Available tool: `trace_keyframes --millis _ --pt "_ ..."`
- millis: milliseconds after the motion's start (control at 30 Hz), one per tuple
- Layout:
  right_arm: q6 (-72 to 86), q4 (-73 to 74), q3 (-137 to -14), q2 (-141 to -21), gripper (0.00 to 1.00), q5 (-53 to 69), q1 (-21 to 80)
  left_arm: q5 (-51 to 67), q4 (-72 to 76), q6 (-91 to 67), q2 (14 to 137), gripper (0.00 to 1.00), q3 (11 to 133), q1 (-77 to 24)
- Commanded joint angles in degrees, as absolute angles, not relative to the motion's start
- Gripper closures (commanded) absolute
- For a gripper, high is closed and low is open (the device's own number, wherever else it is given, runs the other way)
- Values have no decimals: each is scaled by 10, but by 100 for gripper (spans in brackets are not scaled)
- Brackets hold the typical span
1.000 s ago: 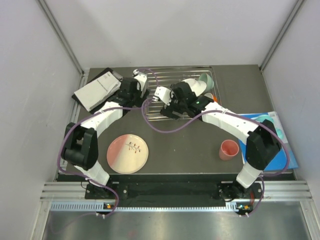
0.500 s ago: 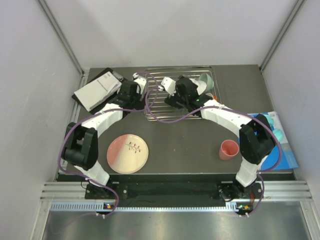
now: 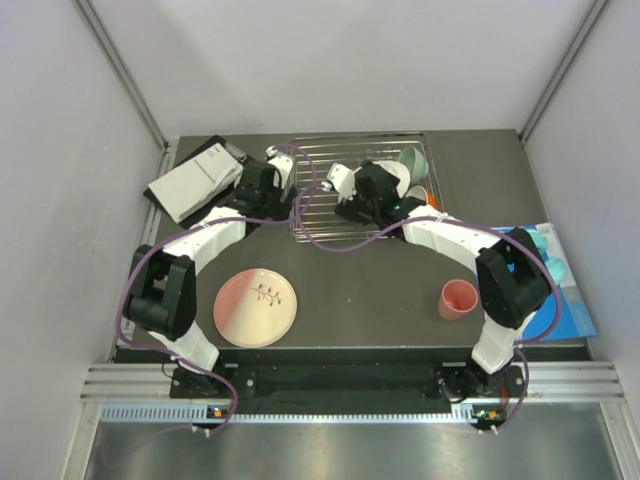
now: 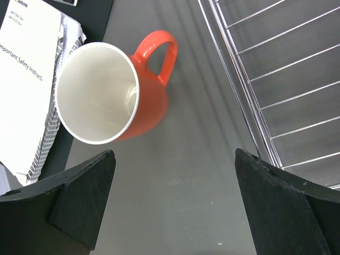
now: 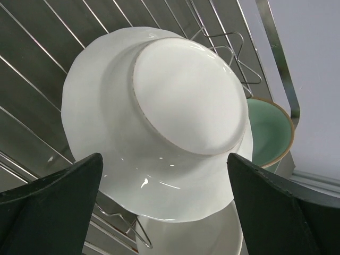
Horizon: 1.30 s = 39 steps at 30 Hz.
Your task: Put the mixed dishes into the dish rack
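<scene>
The dish rack (image 3: 330, 215) stands at the back of the table. In the right wrist view a white plate (image 5: 175, 122) leans in the rack (image 5: 42, 106), underside toward me, with the mint green bowl (image 5: 268, 130) behind it. My right gripper (image 5: 162, 207) hangs open just in front of the plate, fingers wide of its edge. An orange mug (image 4: 143, 90) lies on its side left of the rack (image 4: 276, 79). My left gripper (image 4: 175, 202) is open over bare table just short of the mug. The pink-and-cream plate (image 3: 256, 306) and the salmon cup (image 3: 458, 299) sit near the front.
A black-and-white booklet (image 3: 190, 180) lies at the back left, touching the mug's rim side (image 4: 24, 79). A blue mat with turquoise items (image 3: 560, 290) lies at the right edge. Grey walls close in on three sides.
My right gripper has swung back and to the right over the rack, closer to the white plate. The left arm has barely shifted.
</scene>
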<state>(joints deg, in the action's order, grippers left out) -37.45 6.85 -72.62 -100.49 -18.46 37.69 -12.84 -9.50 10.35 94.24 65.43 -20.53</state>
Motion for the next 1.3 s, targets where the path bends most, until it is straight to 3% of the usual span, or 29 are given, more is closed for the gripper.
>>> trace_keyframes --millis 0,267,900,1267 --pt "-371 60 -729 -967 1 -176 380 -99 -73 89 922 1 646 -215" --pt "-368 97 -754 -953 1 -190 381 -100 -69 89 920 1 640 -214" --pt "-362 158 -664 -875 1 -215 347 -100 -70 86 918 1 642 -214" --pt "-402 44 -628 -920 4 -289 345 -98 -73 83 919 1 643 -214"
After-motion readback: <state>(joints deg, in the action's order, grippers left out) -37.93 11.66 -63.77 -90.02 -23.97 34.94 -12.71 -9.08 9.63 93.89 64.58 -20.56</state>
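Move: The white plate leans in the rack with its underside showing, its middle about 5 cm ahead of the right hand, hardly to its right and some 5 cm lower. The small orange-and-white bowl stands about 11 cm right, 2 cm ahead and 7 cm below the right hand; the green cup about 11 cm right, 10 cm ahead and 5 cm below. From the left hand, the plate lies some 24 cm right, 4 cm ahead and slightly lower. The white plate's near side is what the right hand works around: it first rises a centimetre or two from there, then goes about 7 cm right and some 3 cm back, past the near rim towards the small bowl, sinking slightly late on. The wrist turns roughly 5 degrees clockwise; the fingers stay wide open, gripping nothing. ##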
